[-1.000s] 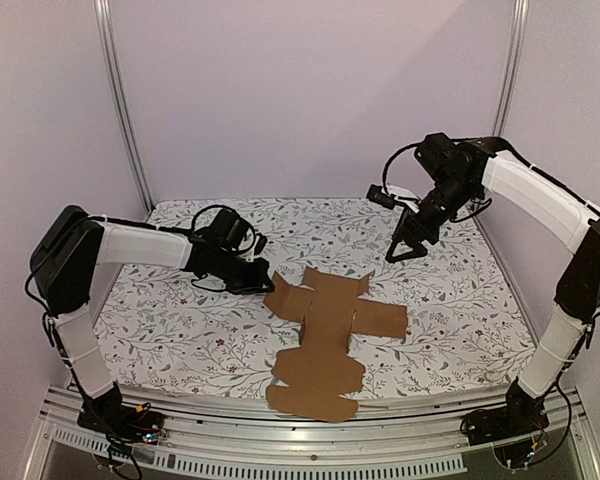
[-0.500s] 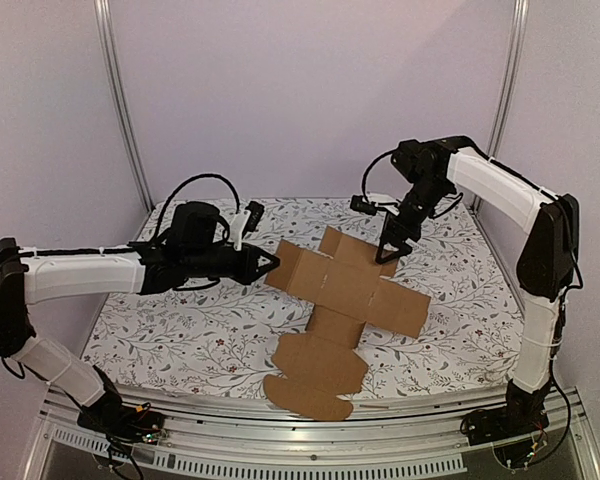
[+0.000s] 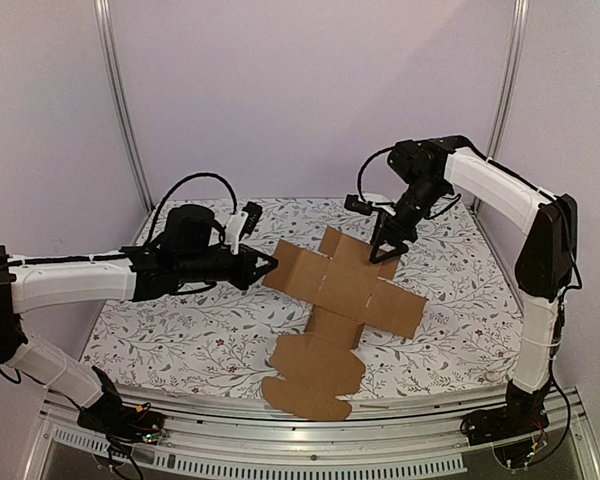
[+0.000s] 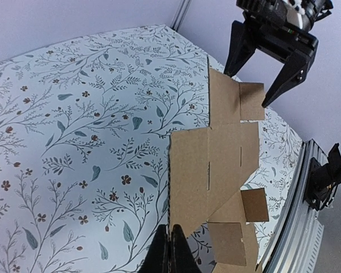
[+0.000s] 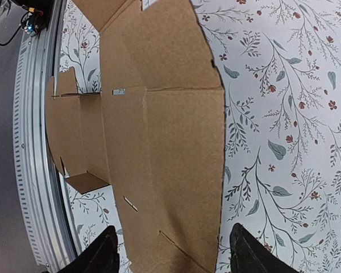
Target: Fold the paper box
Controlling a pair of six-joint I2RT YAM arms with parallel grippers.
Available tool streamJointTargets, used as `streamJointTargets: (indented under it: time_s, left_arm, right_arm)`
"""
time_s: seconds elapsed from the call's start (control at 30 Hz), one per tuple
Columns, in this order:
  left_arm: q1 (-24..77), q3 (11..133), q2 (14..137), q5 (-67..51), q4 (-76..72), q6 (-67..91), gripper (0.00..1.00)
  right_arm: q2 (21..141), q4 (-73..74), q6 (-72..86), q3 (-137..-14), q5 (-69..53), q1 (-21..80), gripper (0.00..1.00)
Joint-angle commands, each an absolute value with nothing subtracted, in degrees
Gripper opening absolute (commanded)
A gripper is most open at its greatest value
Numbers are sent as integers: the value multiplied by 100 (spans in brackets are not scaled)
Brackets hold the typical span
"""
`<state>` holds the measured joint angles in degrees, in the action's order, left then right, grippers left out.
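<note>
The paper box [image 3: 345,285] is an unfolded brown cardboard blank spread across the middle of the floral table, its near flaps [image 3: 315,375] reaching the front edge. My left gripper [image 3: 268,262] is shut on the blank's left edge and holds that side well off the table. In the left wrist view the fingertips [image 4: 170,250] pinch the cardboard edge [image 4: 184,182]. My right gripper [image 3: 383,252] hangs open over the far right flap. In the right wrist view its gripper [image 5: 173,256] straddles the cardboard [image 5: 159,131], one finger on each side. The left wrist view also shows that open gripper [image 4: 264,74] above the far flap.
A floral cloth [image 3: 180,320] covers the table. An aluminium rail [image 3: 310,420] runs along the near edge, with cables at the arm bases. Frame posts [image 3: 120,110] and lilac walls close in the back and sides.
The left arm lifted the blank's left edge. The right gripper came down and left over the far flap, and its jaws narrowed a little.
</note>
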<state>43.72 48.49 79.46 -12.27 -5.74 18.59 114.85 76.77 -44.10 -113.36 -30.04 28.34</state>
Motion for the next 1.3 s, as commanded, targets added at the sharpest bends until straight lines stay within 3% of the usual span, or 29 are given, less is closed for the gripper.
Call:
streamJointTargets:
  time_s: [0.0, 0.13, 0.27, 0.43, 0.57, 0.7, 0.83, 1.07, 1.27]
  left_arm:
    - [4438, 4896, 7988, -1035, -626, 1775, 0]
    - [4438, 5007, 8218, -985, -676, 1700, 0]
    - [4438, 5137, 8522, -985, -793, 1645, 0]
    - [4438, 5072, 8820, -957, -1146, 1781, 0]
    - [4431, 4931, 8917, -930, -1424, 1887, 1]
    - [4430, 4777, 8780, -862, -1485, 1972, 23]
    - [4406, 4342, 8307, -498, -1589, 2028, 36]
    - [4083, 3548, 8000, 234, -1766, 2618, 42]
    - [3967, 3323, 8311, -17, -1857, 3093, 43]
  right_arm:
    - [11636, 8124, -4494, -11562, -3116, 2949, 55]
    - [11613, 7956, -4501, -11449, -2819, 3013, 28]
    - [11513, 7438, -4454, -11011, -2408, 3274, 15]
    - [11294, 6355, -4237, -10328, -787, 3816, 0]
    - [11204, 5891, -4129, -10108, -46, 4042, 0]
    - [11171, 5565, -4126, -10039, 535, 4131, 0]
    - [11177, 5340, -4193, -9963, 712, 4233, 0]
    - [11384, 5290, -4496, -9937, 869, 4391, 0]
    - [11456, 5248, -4577, -9853, 793, 4452, 0]
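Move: The left hand already grips the raised end edge of the box's left flap; the flap's middle lies about 5 cm to its right, level fore and aft and some 2 cm lower. The slotted centre panel is roughly 16 cm to its right, 6 cm lower. From the open right hand, the back flap lies about 4 cm left, 3 cm ahead and 5 cm below; the centre panel about 7 cm left, 4 cm back and 6 below. The box's left flap is lowered some 5 cm, still pinched, then let go as the left fingers open; that hand lifts slightly, swings left about 7 cm away from the flap and sinks again, turning counter-clockwise. The right fingers shut near the back flap; that hand drops 7 cm and drifts left, then eases forward, its fingertips tipping outward some 30 degrees. ##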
